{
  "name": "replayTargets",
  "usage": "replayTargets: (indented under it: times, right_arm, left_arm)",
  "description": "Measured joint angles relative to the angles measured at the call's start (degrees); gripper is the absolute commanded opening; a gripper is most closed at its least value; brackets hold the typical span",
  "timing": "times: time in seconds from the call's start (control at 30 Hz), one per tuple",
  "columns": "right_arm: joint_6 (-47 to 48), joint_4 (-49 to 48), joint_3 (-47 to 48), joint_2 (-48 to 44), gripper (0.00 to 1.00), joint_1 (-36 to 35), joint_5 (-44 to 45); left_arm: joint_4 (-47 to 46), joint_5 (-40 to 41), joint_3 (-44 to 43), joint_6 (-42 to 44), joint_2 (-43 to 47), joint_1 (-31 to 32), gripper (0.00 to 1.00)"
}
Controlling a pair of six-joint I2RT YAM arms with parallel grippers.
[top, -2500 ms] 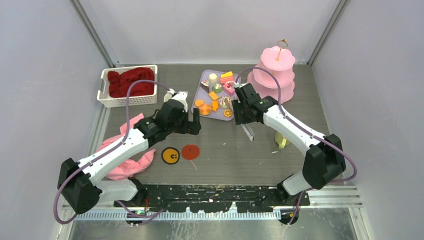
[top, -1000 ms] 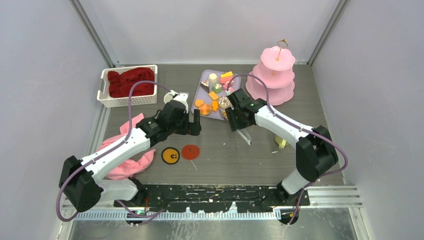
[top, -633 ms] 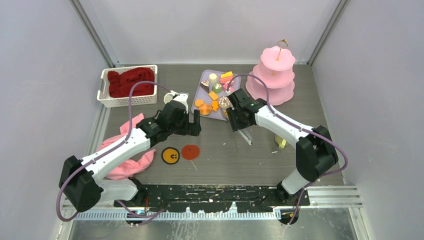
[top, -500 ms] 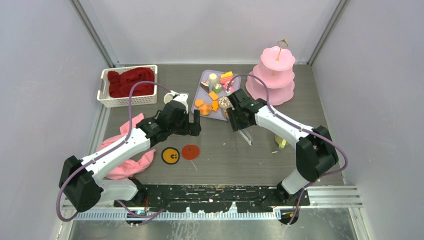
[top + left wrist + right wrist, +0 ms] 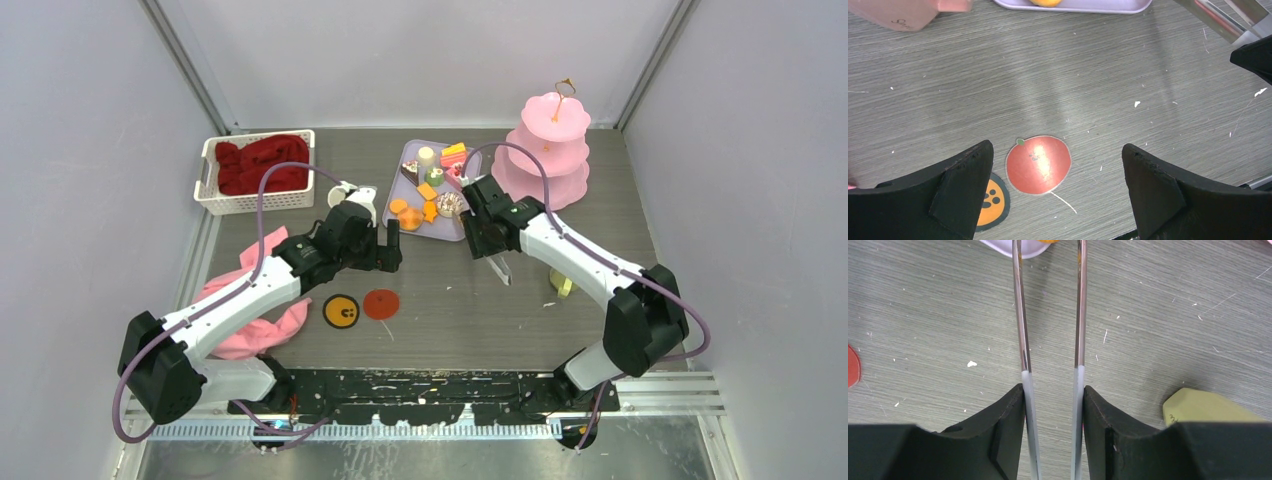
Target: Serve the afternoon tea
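Toy cakes and fruit pieces lie on a lavender tray. Cream mugs stand left of the tray. My right gripper is shut on long metal tweezers. The tweezers' two arms stand apart and reach to the tray's near corner, where their tips leave the right wrist view. My left gripper hangs open and empty above a red apple sticker, just short of the tray's near edge.
A pink three-tier stand is at the back right. A white basket with red cloth is at the back left. A pink cloth lies under the left arm. An orange paw sticker and a yellow-green piece lie on the table.
My right arm has moved only slightly with the tweezers, and its jaws are still closed on them. The left arm has not moved.
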State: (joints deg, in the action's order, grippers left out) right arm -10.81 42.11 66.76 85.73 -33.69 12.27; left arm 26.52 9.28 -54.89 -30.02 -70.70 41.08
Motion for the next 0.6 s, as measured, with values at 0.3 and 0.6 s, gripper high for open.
replayTargets:
  times: [0.3,0.6]
  right_arm:
    - [0.0,0.3,1.4,-1.7,0.31,0.0,0.8]
    - [0.0,0.1,6.3,-3.1,0.31,0.4,1.3]
  left_arm:
    - [0.0,-0.1,0.0,0.0,0.0,-0.3,0.99]
    - [-0.1,-0.3,0.0,0.0,0.0,-0.3,0.99]
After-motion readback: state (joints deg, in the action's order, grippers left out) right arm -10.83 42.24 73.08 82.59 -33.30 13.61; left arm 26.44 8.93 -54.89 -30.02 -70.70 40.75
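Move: The tart is already in the tips of the tongs in the right hand, about 10 cm ahead of that hand, 3 cm left and 9 cm below. The pink tiered stand is some 16 cm ahead and 12 cm right, its middle about hand height. The tray's middle is 15 cm ahead, 9 cm left and 12 cm below; the green mug is 18 cm right, 1 cm back and 8 cm lower. From the left hand, the stand is about 17 cm ahead, 29 cm right and slightly lower. The right hand keeps its part-closed grip on the tongs, the tart still pinched in their tips, and after a slow start lifts quickly by about 5.5 cm while easing some 2 cm forward over the tray's near right corner. As it climbs, the wrist tips back by roughly 10 degrees, swinging the tong tips and the tart forward and up, away from the tray. ##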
